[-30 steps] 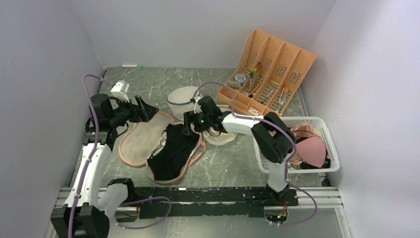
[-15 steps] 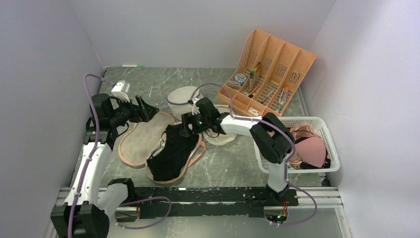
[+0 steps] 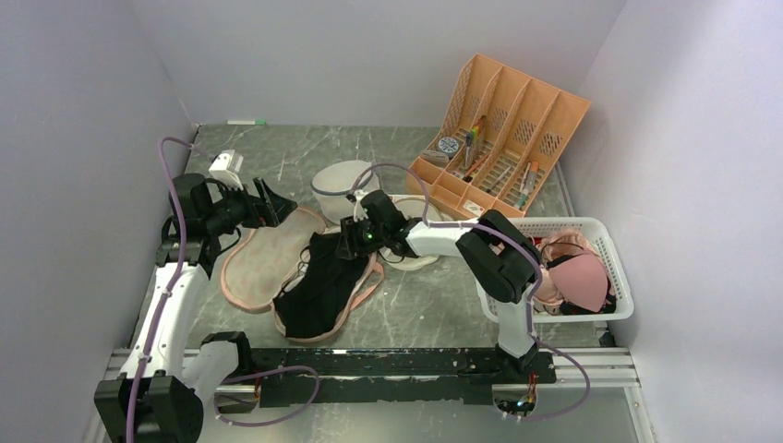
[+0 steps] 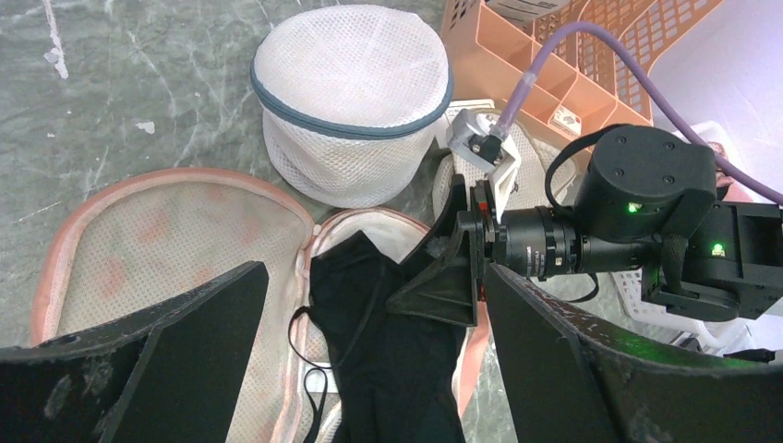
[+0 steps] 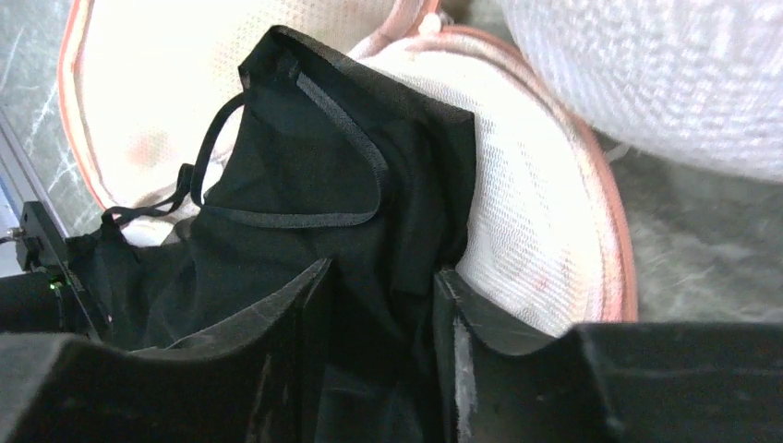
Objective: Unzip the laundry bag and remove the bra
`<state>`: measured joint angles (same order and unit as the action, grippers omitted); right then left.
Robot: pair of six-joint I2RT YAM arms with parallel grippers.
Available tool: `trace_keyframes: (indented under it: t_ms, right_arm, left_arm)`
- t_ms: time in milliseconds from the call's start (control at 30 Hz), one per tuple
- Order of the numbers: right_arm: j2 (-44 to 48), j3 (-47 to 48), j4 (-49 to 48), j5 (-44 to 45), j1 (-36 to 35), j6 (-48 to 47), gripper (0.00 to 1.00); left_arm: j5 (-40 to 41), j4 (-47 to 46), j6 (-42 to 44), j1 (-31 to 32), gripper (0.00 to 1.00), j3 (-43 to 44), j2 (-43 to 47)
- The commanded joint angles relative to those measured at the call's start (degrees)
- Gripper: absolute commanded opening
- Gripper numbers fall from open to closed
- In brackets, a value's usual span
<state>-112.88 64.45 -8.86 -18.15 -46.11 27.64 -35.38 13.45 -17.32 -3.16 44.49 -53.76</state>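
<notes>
The laundry bag (image 3: pixel 263 263) lies unzipped and spread flat, its beige lining up and pink edging around it. It also shows in the left wrist view (image 4: pixel 166 249) and the right wrist view (image 5: pixel 536 212). The black bra (image 3: pixel 319 281) lies on the bag's right half. My right gripper (image 3: pixel 345 238) is at the bra's top edge. In the right wrist view (image 5: pixel 379 323) its jaws are closed in on a fold of the bra (image 5: pixel 305 185). My left gripper (image 3: pixel 277 205) hovers over the bag's far left edge, open and empty (image 4: pixel 369 369), looking down on the bra (image 4: pixel 388 369).
A white dome mesh bag (image 3: pixel 337 185) with blue trim stands just behind the laundry bag. A round cream bag (image 3: pixel 413 258) lies under the right forearm. An orange organiser (image 3: pixel 503 129) stands at the back right. A white basket (image 3: pixel 609 305) with pink garments is on the right.
My right gripper has shifted a little left and nearer, onto the bra's top edge. The left arm has barely moved.
</notes>
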Motion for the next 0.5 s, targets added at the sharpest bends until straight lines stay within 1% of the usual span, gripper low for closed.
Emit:
trace_keyframes:
  t_ms: [0,33,167,267,467]
  right_arm:
    - [2.4,-3.3,-3.4,-0.6,-0.4,2.1,0.34]
    - [3.1,-3.7,-3.6,-0.3,-0.4,2.2,0.28]
    - [6.6,-4.5,-3.3,0.8,-0.4,2.1,0.11]
    - [9.5,-5.5,-3.8,1.0,-0.4,2.4,0.01]
    - [15.8,-9.3,-3.4,2.1,0.1,2.9,0.0]
  left_arm:
    - [-0.6,0.0,0.8,0.4,1.0,-0.4,-0.3]
    - [-0.5,0.0,0.9,0.4,0.99,-0.4,-0.4]
    - [-0.4,0.1,0.8,0.6,0.99,-0.4,-0.5]
    - [-0.5,0.0,0.9,0.5,0.99,-0.4,-0.6]
    - [-0.7,0.0,0.7,0.5,0.99,-0.4,-1.0]
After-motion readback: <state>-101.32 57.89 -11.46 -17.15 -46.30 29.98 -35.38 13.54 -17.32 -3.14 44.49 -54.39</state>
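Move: The black bra lies in the opened laundry bag beneath the right hand, its middle about 9 cm back and 5 cm left, 2 cm lower; the fingers are already around its upper right edge. The bag's lid flap is some 16 cm left and 5 cm back, the round mesh basket 10 cm straight ahead, the flat pouches 17 cm right and level with the hand. From the left hand the bra is about 9 cm back, 12 cm right and 21 cm down. The half-open right fingers shut on a fold at the bra's upper right edge, pinching it, while the hand slips about 1 cm back and barely lower. Keeping the pinch, the hand then pulls up out of the bag, quickening to about 6 cm and easing a little to the right. ##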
